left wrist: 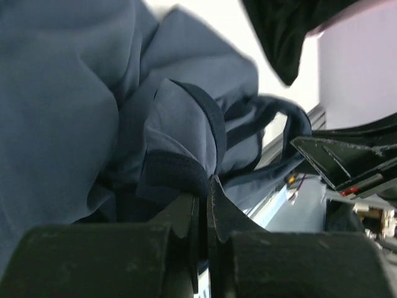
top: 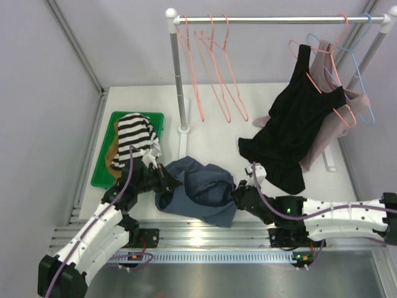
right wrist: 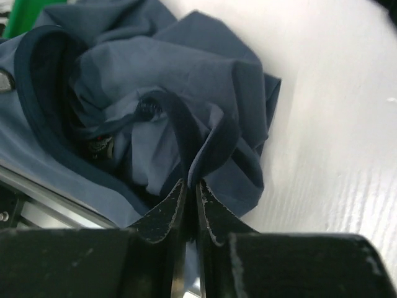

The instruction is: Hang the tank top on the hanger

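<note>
The slate-blue tank top (top: 198,189) lies crumpled on the white table near the front edge, between my two grippers. My left gripper (top: 166,180) is shut on a dark hemmed edge at its left side (left wrist: 206,186), with the tank top (left wrist: 74,93) filling that view. My right gripper (top: 236,197) pinches a folded strap at the right side (right wrist: 191,185), its jaws almost together on the tank top (right wrist: 155,81). Several salmon-pink wire hangers hang empty on the rail at the back; the hanger (top: 217,74) is among them, well away from both grippers.
A black tank top (top: 298,124) and a mauve top (top: 338,124) hang on hangers at the right of the rail, next to a light-blue hanger (top: 366,93). The rack pole (top: 178,74) stands behind the tank top. A green tray (top: 102,161) holds a striped garment (top: 136,133).
</note>
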You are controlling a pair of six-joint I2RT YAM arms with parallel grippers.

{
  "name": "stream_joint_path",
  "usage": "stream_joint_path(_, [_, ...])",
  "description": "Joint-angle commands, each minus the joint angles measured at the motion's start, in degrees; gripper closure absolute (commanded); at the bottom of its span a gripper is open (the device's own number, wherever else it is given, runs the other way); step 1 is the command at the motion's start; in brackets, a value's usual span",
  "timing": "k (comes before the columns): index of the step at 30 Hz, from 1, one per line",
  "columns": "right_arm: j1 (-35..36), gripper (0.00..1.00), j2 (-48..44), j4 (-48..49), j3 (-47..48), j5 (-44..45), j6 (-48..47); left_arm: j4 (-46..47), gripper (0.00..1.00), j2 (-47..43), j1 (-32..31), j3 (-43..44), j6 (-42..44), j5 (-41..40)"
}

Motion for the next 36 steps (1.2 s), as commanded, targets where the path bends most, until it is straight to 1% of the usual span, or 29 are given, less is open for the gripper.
stream_joint_path(1, [0.43,0.91,4.60,9.00,0.00,-3.30,5.18,6.41,1.00,1.63,-5.07,-0.36,-0.73,-5.78])
stream_joint_path(2, [0.43,0.88,5.92,9.80,-0.17,-4.27,5.36,5.19,1.00,2.08,-5.69,-0.45,-0.47,-6.59])
stream_joint_path(3, [0.34,0.88,8.46,11.72,-0.17,-6.36,5.36,4.74,0.98,2.52,-6.13,-0.62,-0.20,-7.12])
stream_joint_path(5, [0.34,0.87,10.58,13.05,-0.17,-8.05,5.80,2.98,0.85,3.05,-6.40,-0.97,0.06,-8.61])
stream_joint_path(7, [0.34,0.83,12.08,13.32,-0.26,-9.46,6.24,-0.97,0.73,2.26,-6.49,-0.36,0.85,-10.62])
stream_joint_path(8, [0.43,0.77,11.56,13.06,-0.44,-9.72,6.33,-2.20,0.60,1.82,-6.49,-0.01,1.38,-11.25])
stream_joint_path(10, [0.34,0.71,10.33,12.88,-0.79,-10.34,5.80,-6.15,0.50,0.07,-6.49,1.56,1.82,-12.56])
stream_joint_path(11, [0.43,0.63,8.67,11.84,-0.88,-10.51,5.63,-7.56,0.44,-0.38,-6.49,2.36,2.17,-13.61])
stream_joint_path(12, [0.52,0.59,7.70,11.04,-0.70,-10.43,5.54,-8.88,0.42,-0.73,-6.49,3.32,2.43,-13.97])
stream_joint_path(13, [0.43,0.56,6.91,10.08,-0.44,-10.34,4.84,-11.93,0.40,-1.08,-6.49,5.59,2.70,-14.50])
stream_joint_path(14, [0.43,0.50,5.07,7.98,0.17,-10.34,4.75,-13.01,0.38,-1.17,-6.49,6.66,2.87,-15.46])
stream_joint_path(16, [0.34,0.44,3.30,5.77,1.14,-10.16,3.96,-16.16,0.38,-1.00,-6.40,9.64,3.22,-16.34])
stream_joint_path(17, [0.34,0.37,2.51,3.24,2.45,-9.90,3.69,-17.49,0.38,-0.73,-6.40,10.79,3.66,-17.22])
stream_joint_path(19, [0.34,0.30,0.49,-0.72,4.30,-7.97,4.30,-20.04,0.38,-0.03,-6.40,14.30,3.93,-19.77])
stream_joint_path(20, [0.34,0.23,-0.04,-4.92,6.22,-7.18,4.65,-22.23,0.38,0.15,-6.40,15.45,4.36,-20.30])
stream_joint_path(22, [0.34,0.21,-0.75,-9.33,8.25,-5.34,5.36,-24.09,0.38,0.59,-6.49,18.60,4.89,-22.58])
stream_joint_path(23, [0.43,0.21,-0.83,-13.53,9.48,-4.81,5.62,-25.49,0.38,0.67,-6.40,19.58,5.59,-23.29])
stream_joint_path(27, [0.43,0.24,-2.41,-21.47,14.41,-3.31,6.94,-27.87,0.38,1.64,-6.40,24.76,7.70,-26.10])
stream_joint_path(29, [0.43,0.27,-3.90,-25.24,16.95,-3.05,6.68,-28.22,0.38,2.43,-6.40,26.09,8.58,-26.28])
stream_joint_path(31, [0.43,0.27,-5.05,-27.98,19.59,-1.56,5.54,-28.49,0.38,2.96,-6.40,27.67,9.03,-26.28])
stream_joint_path(32, [0.43,0.24,-5.84,-30.60,23.08,-0.68,5.01,-28.58,0.38,3.13,-6.40,28.03,9.20,-26.11])
stream_joint_path(34, [0.43,0.17,-5.32,-32.02,27.58,1.52,0.46,-28.49,0.38,3.40,-6.40,29.08,9.38,-26.02])
stream_joint_path(35, [0.34,0.16,-3.40,-32.64,33.08,2.48,-1.30,-28.31,0.38,3.40,-6.40,29.35,9.55,-25.84])
stream_joint_path(36, [0.34,0.15,-1.99,-34.13,36.01,5.10,-5.15,-28.23,0.37,3.40,-6.40,29.87,9.64,-25.76])
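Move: The tank top is pinched in both hands, heaped between them. Its middle lies about 6 cm to my left hand's right, 3 cm back and 5 cm below. From my right hand it is some 13 cm to the left, about 1 cm ahead and 5 cm below. The green tray stands roughly 19 cm left of my left hand and 13 cm ahead, and the rack's left foot bar about 17 cm straight ahead of it. The black top's hem is some 10 cm ahead and 15 cm right of my right hand. I set the tank top's shoulders down and let go: both hands sink 3 to 4 cm, the right one also sliding about 4 cm left, and the fingers open wide as they go. Then I lift clear of the cloth, my left hand rising about 11 cm while drifting left and rolling some 20 degrees, my right rising about 15 cm and swinging back right. ##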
